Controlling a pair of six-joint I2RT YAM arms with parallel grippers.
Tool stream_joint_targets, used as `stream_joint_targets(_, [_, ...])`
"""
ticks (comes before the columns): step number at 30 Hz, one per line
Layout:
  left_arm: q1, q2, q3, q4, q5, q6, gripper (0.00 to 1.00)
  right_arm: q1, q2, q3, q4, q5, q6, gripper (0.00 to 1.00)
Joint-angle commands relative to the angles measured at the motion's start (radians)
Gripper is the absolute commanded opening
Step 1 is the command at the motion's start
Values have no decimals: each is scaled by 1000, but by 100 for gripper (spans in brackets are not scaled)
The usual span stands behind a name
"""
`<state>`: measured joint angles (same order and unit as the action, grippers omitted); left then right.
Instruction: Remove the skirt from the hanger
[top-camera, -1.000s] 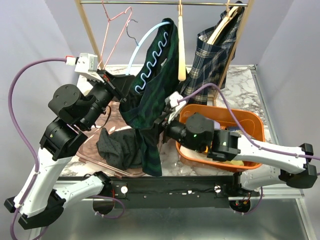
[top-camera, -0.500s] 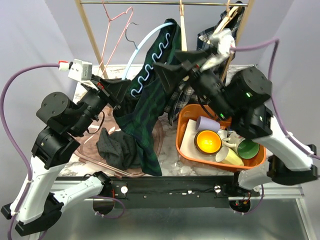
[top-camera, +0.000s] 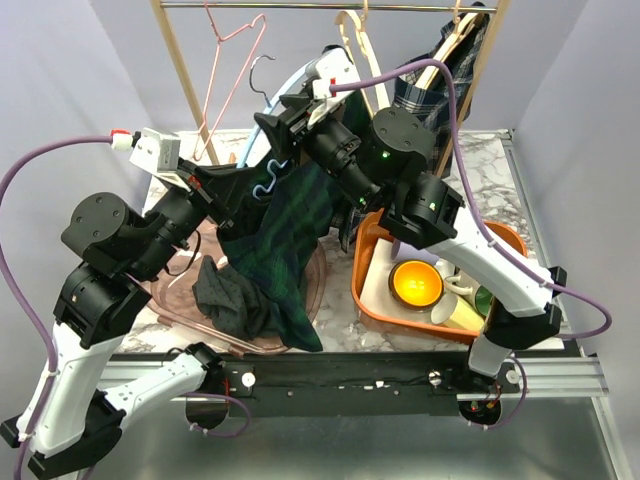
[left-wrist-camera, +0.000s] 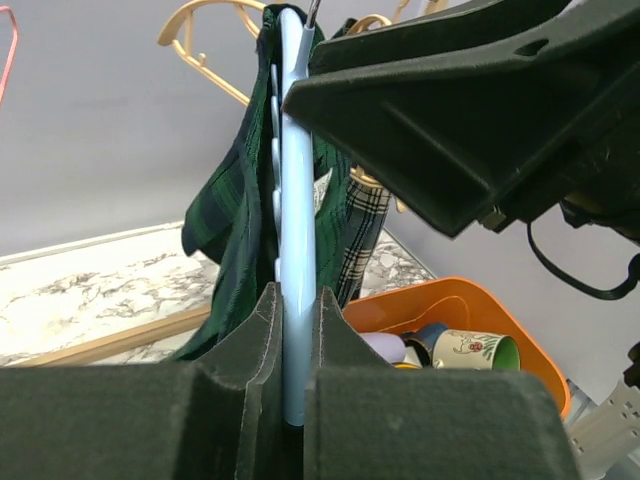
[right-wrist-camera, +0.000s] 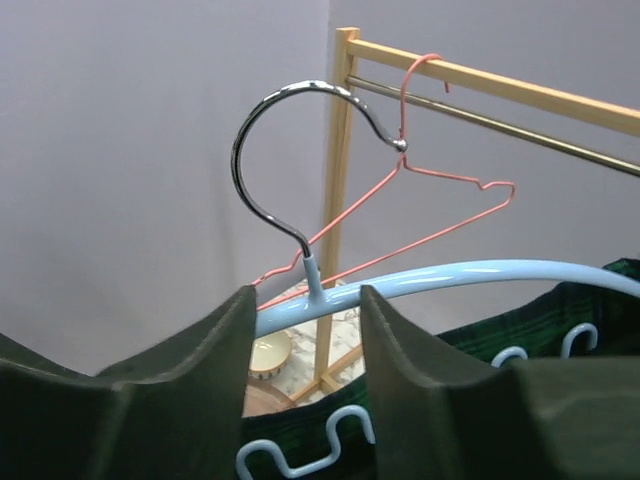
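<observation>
The light-blue hanger (top-camera: 263, 187) is off the rail, its chrome hook (right-wrist-camera: 262, 130) free in the air. The dark green plaid skirt (top-camera: 285, 240) hangs from it down toward the table. My left gripper (top-camera: 240, 185) is shut on the hanger's lower end; in the left wrist view the blue bar (left-wrist-camera: 297, 200) stands pinched between the pads, with the skirt (left-wrist-camera: 235, 220) behind it. My right gripper (top-camera: 272, 125) is at the hanger's top. In the right wrist view its fingers (right-wrist-camera: 305, 300) stand apart on either side of the hook's stem, in front of the blue bar (right-wrist-camera: 480, 272) and above the skirt (right-wrist-camera: 600, 295).
An orange bin (top-camera: 372, 230) of cups sits right of the skirt. On the rail hang a pink wire hanger (top-camera: 225, 70), a wooden hanger (top-camera: 350, 30) and a plaid garment (top-camera: 455, 60). A dark cloth (top-camera: 225, 290) lies on the table. The rack post (top-camera: 180, 70) stands at left.
My right arm has swung up from beside the bin to the hanger's top, and its jaws have narrowed. The hanger and skirt have shifted left and lower. The left grip is unchanged.
</observation>
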<state>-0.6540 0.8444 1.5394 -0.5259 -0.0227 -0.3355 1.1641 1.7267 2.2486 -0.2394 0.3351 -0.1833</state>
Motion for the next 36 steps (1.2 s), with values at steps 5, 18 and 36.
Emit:
stream_joint_targets(5, [-9, -11, 1, 138, 141, 33, 0, -11, 30, 5, 55, -4, -51, 34])
stream_joint_targets(18, [-7, 30, 46, 113, 103, 59, 22, -12, 10, -29, 65, -45, -87, 1])
stream_joint_targets(36, [-9, 133, 143, -39, 124, 93, 39, -12, 34, 3, 60, -47, -87, 1])
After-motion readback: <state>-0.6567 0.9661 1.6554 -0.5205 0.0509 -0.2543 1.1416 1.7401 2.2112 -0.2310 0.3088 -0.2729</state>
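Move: The blue hanger's hook neck, which the right hand goes for, stands almost between its open fingertips, about 2 cm ahead, 1 cm left and 1 cm up. The green skirt hangs with its middle some 20 cm below that hand and 4 cm to its right. The pink hanger is about 16 cm ahead, 8 cm left and 3 cm higher. From the left hand, still gripping the hanger's lower arm, the neck lies roughly 9 cm ahead, 5 cm right and 6 cm up. The blue hanger's hook shank is pinched just above the plastic as the right hand eases about 2 cm forward and shuts its fingers, then, gripping, sinks about 2 cm. The left hand first keeps its hold, drifting right and a little down, then opens its fingers around the hanger's arm and rises about 3 cm, edging forward and right. ##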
